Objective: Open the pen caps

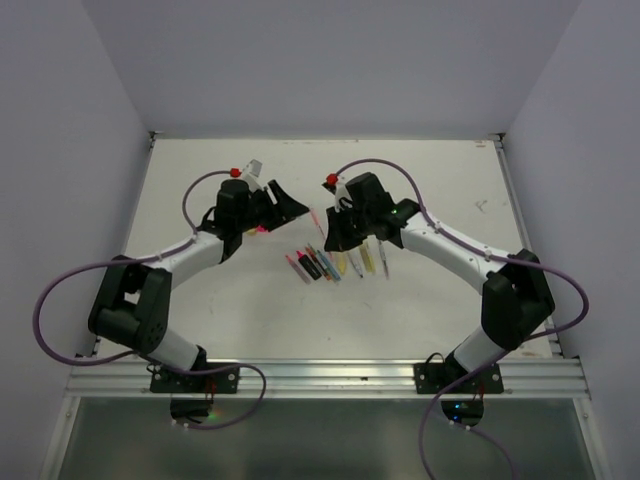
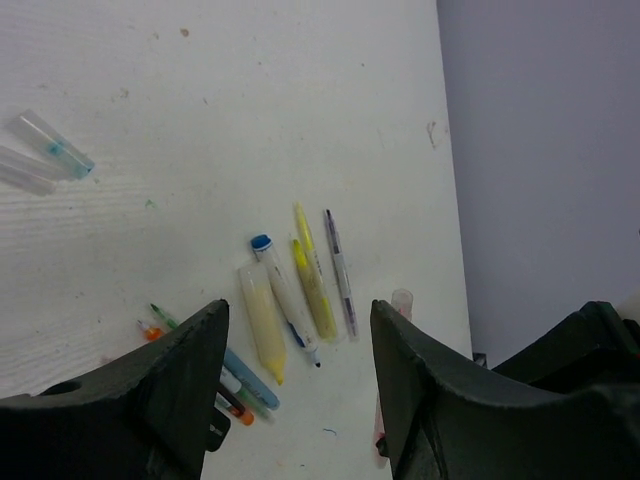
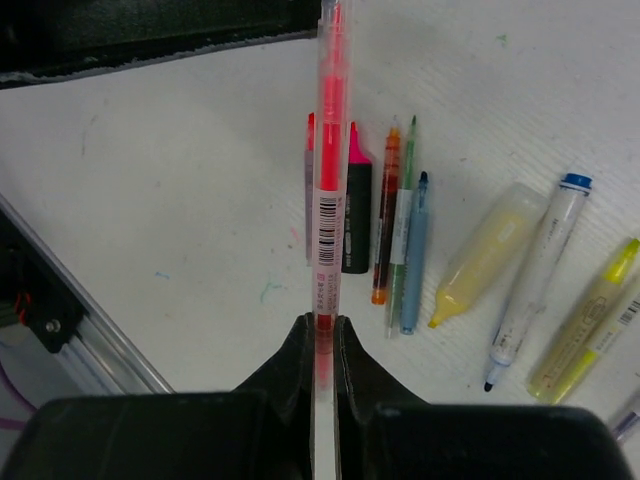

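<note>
My right gripper (image 3: 322, 325) is shut on the lower end of a slim pink pen (image 3: 326, 190) with a barcode label, held above the table. The pen's far end points toward the left arm and runs off the top of the right wrist view. In the left wrist view the same pink pen (image 2: 401, 299) shows a pale clear end just beside my right finger. My left gripper (image 2: 298, 310) is open with nothing between its fingers. In the top view the left gripper (image 1: 290, 208) and right gripper (image 1: 330, 240) face each other above the row of pens (image 1: 330, 265).
On the table lie a pink-and-black highlighter (image 3: 355, 210), an orange pen (image 3: 387, 220), a blue pen (image 3: 415, 250), a yellow highlighter (image 3: 485, 250), an uncapped white pen with a blue back end (image 3: 535, 285) and yellow pens (image 3: 585, 325). Pale clear caps (image 2: 55, 148) lie loose apart from them.
</note>
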Tool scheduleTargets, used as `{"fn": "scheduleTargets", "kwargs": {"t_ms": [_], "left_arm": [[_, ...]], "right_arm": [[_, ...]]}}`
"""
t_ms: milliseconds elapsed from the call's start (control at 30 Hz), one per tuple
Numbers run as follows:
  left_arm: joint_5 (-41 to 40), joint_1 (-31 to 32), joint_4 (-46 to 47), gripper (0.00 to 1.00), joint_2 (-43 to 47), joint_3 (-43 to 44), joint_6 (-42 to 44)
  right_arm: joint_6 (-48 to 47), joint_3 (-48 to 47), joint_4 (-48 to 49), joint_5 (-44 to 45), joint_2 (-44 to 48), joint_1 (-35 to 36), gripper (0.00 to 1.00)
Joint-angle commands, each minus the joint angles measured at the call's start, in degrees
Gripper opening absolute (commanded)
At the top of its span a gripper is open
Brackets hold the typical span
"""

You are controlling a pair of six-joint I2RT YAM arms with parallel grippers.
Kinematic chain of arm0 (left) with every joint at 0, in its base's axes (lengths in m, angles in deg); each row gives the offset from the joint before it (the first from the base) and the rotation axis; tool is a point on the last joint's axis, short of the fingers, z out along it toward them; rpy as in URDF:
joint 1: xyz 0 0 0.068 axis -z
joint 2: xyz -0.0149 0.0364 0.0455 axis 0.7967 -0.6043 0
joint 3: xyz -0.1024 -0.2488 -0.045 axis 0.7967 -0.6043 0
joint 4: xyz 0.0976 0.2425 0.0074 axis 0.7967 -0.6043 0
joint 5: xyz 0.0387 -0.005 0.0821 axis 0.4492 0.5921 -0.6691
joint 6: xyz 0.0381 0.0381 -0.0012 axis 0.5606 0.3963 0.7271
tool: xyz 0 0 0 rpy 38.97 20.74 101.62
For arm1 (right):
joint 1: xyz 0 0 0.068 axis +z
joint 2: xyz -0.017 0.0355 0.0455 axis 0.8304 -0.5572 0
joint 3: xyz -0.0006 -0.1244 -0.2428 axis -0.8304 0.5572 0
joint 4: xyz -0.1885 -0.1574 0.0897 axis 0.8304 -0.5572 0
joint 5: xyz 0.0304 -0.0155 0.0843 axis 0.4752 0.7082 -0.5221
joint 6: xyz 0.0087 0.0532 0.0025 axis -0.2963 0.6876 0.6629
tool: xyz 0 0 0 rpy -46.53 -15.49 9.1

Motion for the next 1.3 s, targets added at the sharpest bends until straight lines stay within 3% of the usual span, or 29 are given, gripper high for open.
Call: {"fn": "scheduleTargets", "kwargs": {"t_ms": [0, 133, 467, 667, 1000, 1200, 1267], "left_arm": [[-6.2, 0.3, -0.7, 0.61, 4.1, -0.9, -0.2], [-10.4, 0.3, -1.7, 0.62, 6.9, -2.3, -0.1], [-4.5, 0.2, 0.3, 0.57, 4.8, 0.7, 1.1], [-3.1, 0.3, 2.1, 0.63, 4.1, 0.1, 0.8], [-1.4, 1.2, 5.9, 0.64, 1.6, -0.9, -1.4], [-1.2, 1.9, 6.7, 0.48, 1.0, -1.0, -1.5], [-1.4, 1.8, 6.4, 0.35, 1.1, -0.9, -1.0]], "right_arm": [[0.0, -0.8, -0.6, 6.3, 1.7, 0.3, 0.00], [-0.1, -0.3, -1.2, 6.2, 1.7, 0.3, 0.00], [-0.7, -2.6, 0.2, 1.4, -0.8, 0.3, 0.00], [1.2, -2.2, 2.7, -1.6, -1.6, 1.0, 0.00], [2.1, -3.0, 4.5, -2.5, -2.2, 2.5, 0.00], [2.3, -3.8, 4.6, -2.5, -3.2, 2.7, 0.00], [2.4, -3.9, 4.7, -2.7, -3.5, 2.8, 0.00]]}}
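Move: The right hand already holds the red pen. Its capped end sticks up roughly 8 cm ahead of that hand, 5 cm to its left and 4 cm above, and lies about 3 cm right and 1 cm forward of the open left hand, near its height. On the table some 14 cm below, the black highlighter lies about 7 cm left and 3 cm ahead of the right hand, and the blue pen about 2 cm left and 2 cm ahead. No touch on the cap can be seen yet: the left fingers come around the pen's capped end and begin closing, still partly open. The left hand first backs off some 2 cm left and up, then comes back right about 2.5 cm, sinking slightly. The right hand, keeping its grip, edges forward-right about 1 cm, then carries the pen left some 3.5 cm and slightly back towards the left fingers. ##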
